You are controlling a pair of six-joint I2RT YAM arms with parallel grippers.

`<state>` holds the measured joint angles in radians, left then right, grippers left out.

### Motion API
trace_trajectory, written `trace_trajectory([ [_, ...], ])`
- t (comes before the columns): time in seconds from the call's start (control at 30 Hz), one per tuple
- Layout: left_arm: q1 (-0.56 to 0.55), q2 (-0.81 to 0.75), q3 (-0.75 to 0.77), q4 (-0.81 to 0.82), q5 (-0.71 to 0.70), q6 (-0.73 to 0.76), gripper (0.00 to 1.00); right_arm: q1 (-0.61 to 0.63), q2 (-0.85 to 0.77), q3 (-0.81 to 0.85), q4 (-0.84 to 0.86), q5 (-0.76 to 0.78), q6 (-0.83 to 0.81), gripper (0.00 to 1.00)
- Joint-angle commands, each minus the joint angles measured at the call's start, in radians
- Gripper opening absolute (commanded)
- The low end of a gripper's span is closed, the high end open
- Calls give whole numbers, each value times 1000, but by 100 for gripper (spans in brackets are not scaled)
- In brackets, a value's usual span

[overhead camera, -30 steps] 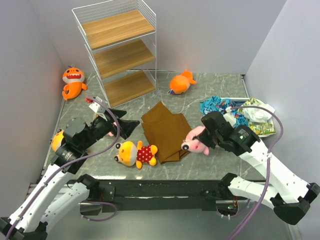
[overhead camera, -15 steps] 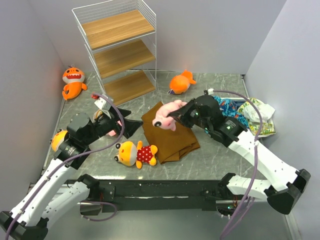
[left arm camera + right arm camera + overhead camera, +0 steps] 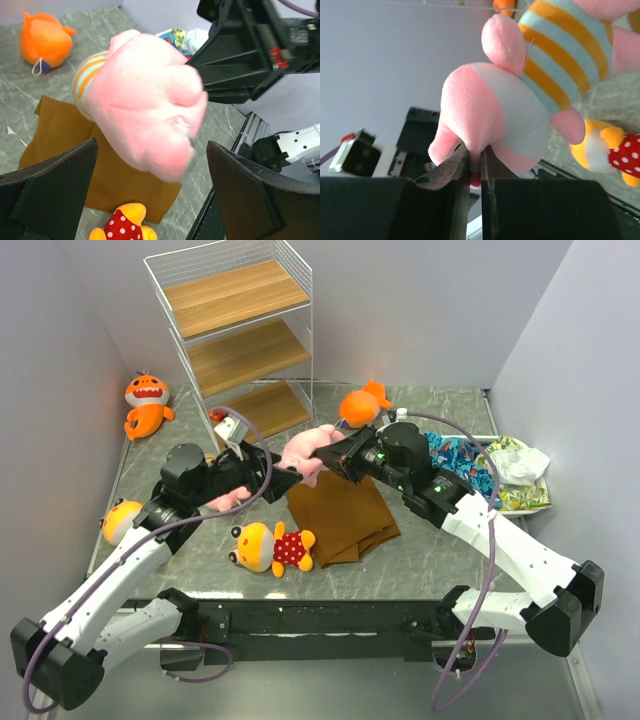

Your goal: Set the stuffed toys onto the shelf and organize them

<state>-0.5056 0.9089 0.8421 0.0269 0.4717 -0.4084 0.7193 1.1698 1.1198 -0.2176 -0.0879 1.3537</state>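
My right gripper (image 3: 336, 454) (image 3: 476, 161) is shut on a pink stuffed toy (image 3: 308, 452) (image 3: 506, 102) with a yellow-striped body, held in the air over the brown cloth. My left gripper (image 3: 286, 474) (image 3: 150, 196) is open, its fingers (image 3: 52, 192) on either side just below the toy's head (image 3: 147, 112). A second pink toy (image 3: 229, 500) lies under the left arm. A yellow polka-dot toy (image 3: 272, 546) (image 3: 120, 226) lies at the front; another yellow one (image 3: 117, 521) is half hidden at the left. Two orange toys (image 3: 146, 403) (image 3: 362, 405) lie near the white wire shelf (image 3: 240, 340).
A folded brown cloth (image 3: 342, 512) (image 3: 59, 134) lies in the middle of the grey table. A colourful fabric pile (image 3: 490, 472) sits in a tray at the right. Walls close in on three sides.
The right arm has lifted the pink toy from the front right and carried it left over the brown cloth. The left arm has moved slightly right until its open jaws meet the toy.
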Motion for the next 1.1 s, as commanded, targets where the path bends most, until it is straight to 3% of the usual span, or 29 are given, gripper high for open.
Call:
trace_trajectory([
  [0.0,-5,44,60,73,44,0,98,-3,11,-32,165,-87,39,6],
  [0.03,-5,50,58,90,48,-4,99,-3,13,-38,178,-91,33,6],
  [0.1,-10,62,52,111,61,-10,82,-1,1,-63,185,-92,32,8],
  [0.13,-10,65,51,126,73,-13,69,-1,-4,-74,208,-96,19,11],
  [0.17,-10,71,49,131,74,-17,44,-1,-16,-87,216,-120,1,13],
  [0.2,-10,73,51,128,77,-15,35,-4,-25,-112,250,-131,-25,17],
  [0.23,-10,76,55,123,82,-12,27,-4,-36,-124,282,-139,-97,28],
  [0.27,-10,77,58,105,88,-12,12,-6,-62,-135,293,-141,-140,36],
  [0.33,-10,73,69,93,119,-36,1,-17,-94,-182,363,-141,-282,49],
  [0.43,-8,47,83,65,140,-101,1,-58,-156,-238,475,-280,-562,62],
  [0.53,-8,-8,89,19,151,-151,1,-83,-203,-190,356,-300,-797,70],
  [0.63,-10,-79,87,-18,124,-190,1,-93,-237,-134,275,-309,-977,71],
  [0.77,-10,-146,124,-120,126,-198,1,-119,-268,-106,225,-486,-1209,71],
  [0.93,-10,-180,158,-179,232,-237,1,-121,-272,-57,54,-602,-1497,72],
  [1.07,-10,-196,175,-232,269,-227,1,-120,-312,-63,61,-684,-1602,72],
])
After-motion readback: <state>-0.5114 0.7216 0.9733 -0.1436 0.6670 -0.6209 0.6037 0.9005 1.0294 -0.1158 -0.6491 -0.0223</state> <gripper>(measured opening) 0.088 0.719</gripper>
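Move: The pink pig already hangs pinched by its head in the right fingers. For the open left fingers its middle is about 5 cm ahead and 3 cm to the right, roughly level. Nearly 30 cm under the left hand lies the yellow toy, some 6 cm left and 1 cm ahead; the brown cloth is about 11 cm ahead and 9 cm right, as low. From the right hand the left fingers are 5 cm left and 4 cm back, level. The left fingers shut on the pig's head after easing about 1 cm forward, right and down, and take hold of it; the right fingers then open and let the head go. The left hand carries the pig back and up, roughly 10 cm each way, while the right hand withdraws back, right and up, rolling some 80 degrees counter-clockwise as seen from behind it. ##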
